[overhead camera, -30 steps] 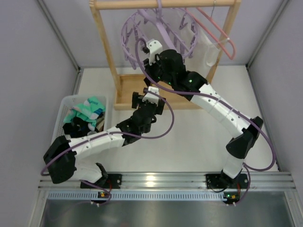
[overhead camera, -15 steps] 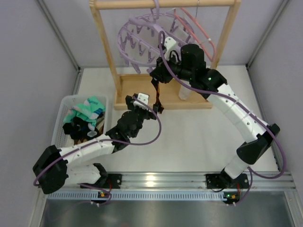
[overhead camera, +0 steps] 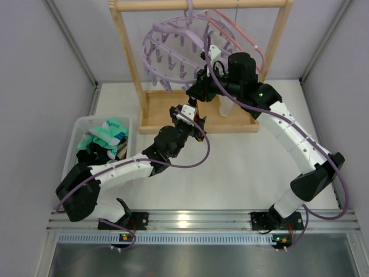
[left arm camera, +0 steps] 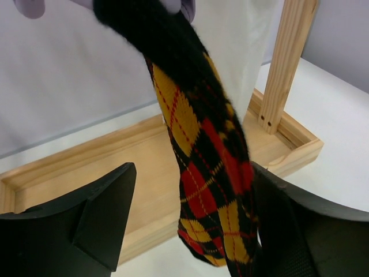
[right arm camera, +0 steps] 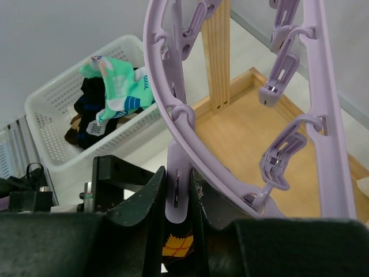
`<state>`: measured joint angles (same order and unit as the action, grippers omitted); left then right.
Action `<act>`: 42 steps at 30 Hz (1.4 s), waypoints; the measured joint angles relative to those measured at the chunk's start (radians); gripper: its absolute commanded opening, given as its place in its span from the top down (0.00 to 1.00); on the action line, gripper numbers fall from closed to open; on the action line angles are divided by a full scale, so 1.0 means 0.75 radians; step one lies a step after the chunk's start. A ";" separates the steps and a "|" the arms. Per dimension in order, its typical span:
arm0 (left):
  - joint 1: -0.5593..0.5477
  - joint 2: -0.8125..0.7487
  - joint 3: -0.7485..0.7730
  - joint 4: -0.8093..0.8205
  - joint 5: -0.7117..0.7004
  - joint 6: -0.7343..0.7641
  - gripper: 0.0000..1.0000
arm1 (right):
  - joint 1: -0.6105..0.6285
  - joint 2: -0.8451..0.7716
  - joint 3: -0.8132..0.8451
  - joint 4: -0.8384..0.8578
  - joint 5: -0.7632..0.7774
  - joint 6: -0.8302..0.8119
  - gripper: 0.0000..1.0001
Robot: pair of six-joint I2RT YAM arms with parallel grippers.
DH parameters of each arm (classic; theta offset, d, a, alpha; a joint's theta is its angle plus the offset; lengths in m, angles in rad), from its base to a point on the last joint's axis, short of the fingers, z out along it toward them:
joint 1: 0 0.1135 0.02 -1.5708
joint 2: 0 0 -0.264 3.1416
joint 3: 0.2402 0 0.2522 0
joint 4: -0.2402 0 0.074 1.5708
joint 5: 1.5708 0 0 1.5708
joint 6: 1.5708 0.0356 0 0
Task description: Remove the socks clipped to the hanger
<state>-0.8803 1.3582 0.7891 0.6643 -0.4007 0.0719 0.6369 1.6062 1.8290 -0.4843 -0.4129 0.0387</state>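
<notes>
The lavender ring hanger (overhead camera: 173,43) hangs tilted from the wooden rack. My right gripper (right arm camera: 177,186) is shut on one of its clips (right arm camera: 177,173), squeezing the clip's tabs. From that clip hangs a black, red and yellow argyle sock (left arm camera: 202,173), whose top shows below the clip (right arm camera: 176,245). My left gripper (left arm camera: 193,225) is open just under the clip, one finger (left arm camera: 104,213) on each side of the sock; the sock lies close against the right finger (left arm camera: 300,231). In the top view the left gripper (overhead camera: 193,122) sits right beneath the right gripper (overhead camera: 199,95).
A white basket (overhead camera: 81,124) at the left holds teal and black socks (overhead camera: 106,135). The wooden rack (overhead camera: 128,57) has a tray base (left arm camera: 115,161) and posts (left arm camera: 285,63). A pink coat hanger (overhead camera: 245,34) and a white cloth bag (overhead camera: 225,107) hang at the rack's right.
The right arm swung right with the clip, tilting the hanger. The left gripper moved away from the rack, then back up under the clip, and now stands around the sock.
</notes>
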 measured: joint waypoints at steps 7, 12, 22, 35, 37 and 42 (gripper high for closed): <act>0.013 0.096 0.061 0.049 -0.049 0.044 1.00 | -0.042 -0.036 -0.026 0.008 -0.061 0.033 1.00; -0.005 0.149 0.124 0.055 -0.158 0.082 1.00 | -0.060 -0.055 -0.048 0.019 -0.064 0.048 0.78; -0.141 0.333 0.312 0.066 -0.457 0.230 1.00 | -0.077 -0.172 -0.111 0.009 0.067 0.054 0.44; -0.215 0.596 0.623 0.081 -0.721 0.494 1.00 | 0.217 -0.089 0.369 -0.398 0.751 0.006 0.39; -0.225 0.633 0.668 0.082 -0.751 0.534 1.00 | 0.337 -0.016 0.475 -0.443 0.911 -0.030 0.39; -0.239 0.694 0.739 0.083 -0.804 0.608 1.00 | 0.521 0.161 0.602 -0.535 1.299 -0.124 0.38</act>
<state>-1.0595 1.8790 1.3430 0.7265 -1.0039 0.5282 1.0279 1.7271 2.2807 -0.8852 0.5610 -0.0544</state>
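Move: The argyle sock already hangs between the open left fingers, its middle about 3 cm ahead and 4 above that hand. The hanger clip, still pinched by the right hand, sits some 2 cm ahead, 1 left and 11 above the left hand; the white cloth is roughly 20 cm ahead and 14 right. From the right hand, the sock's middle is about 2 cm back, 1 right and 7 below, and an empty clip straight ahead about 7 cm. Left pinches the sock, pulling about 6 cm right and forward; right lets go of the clip, rising. ##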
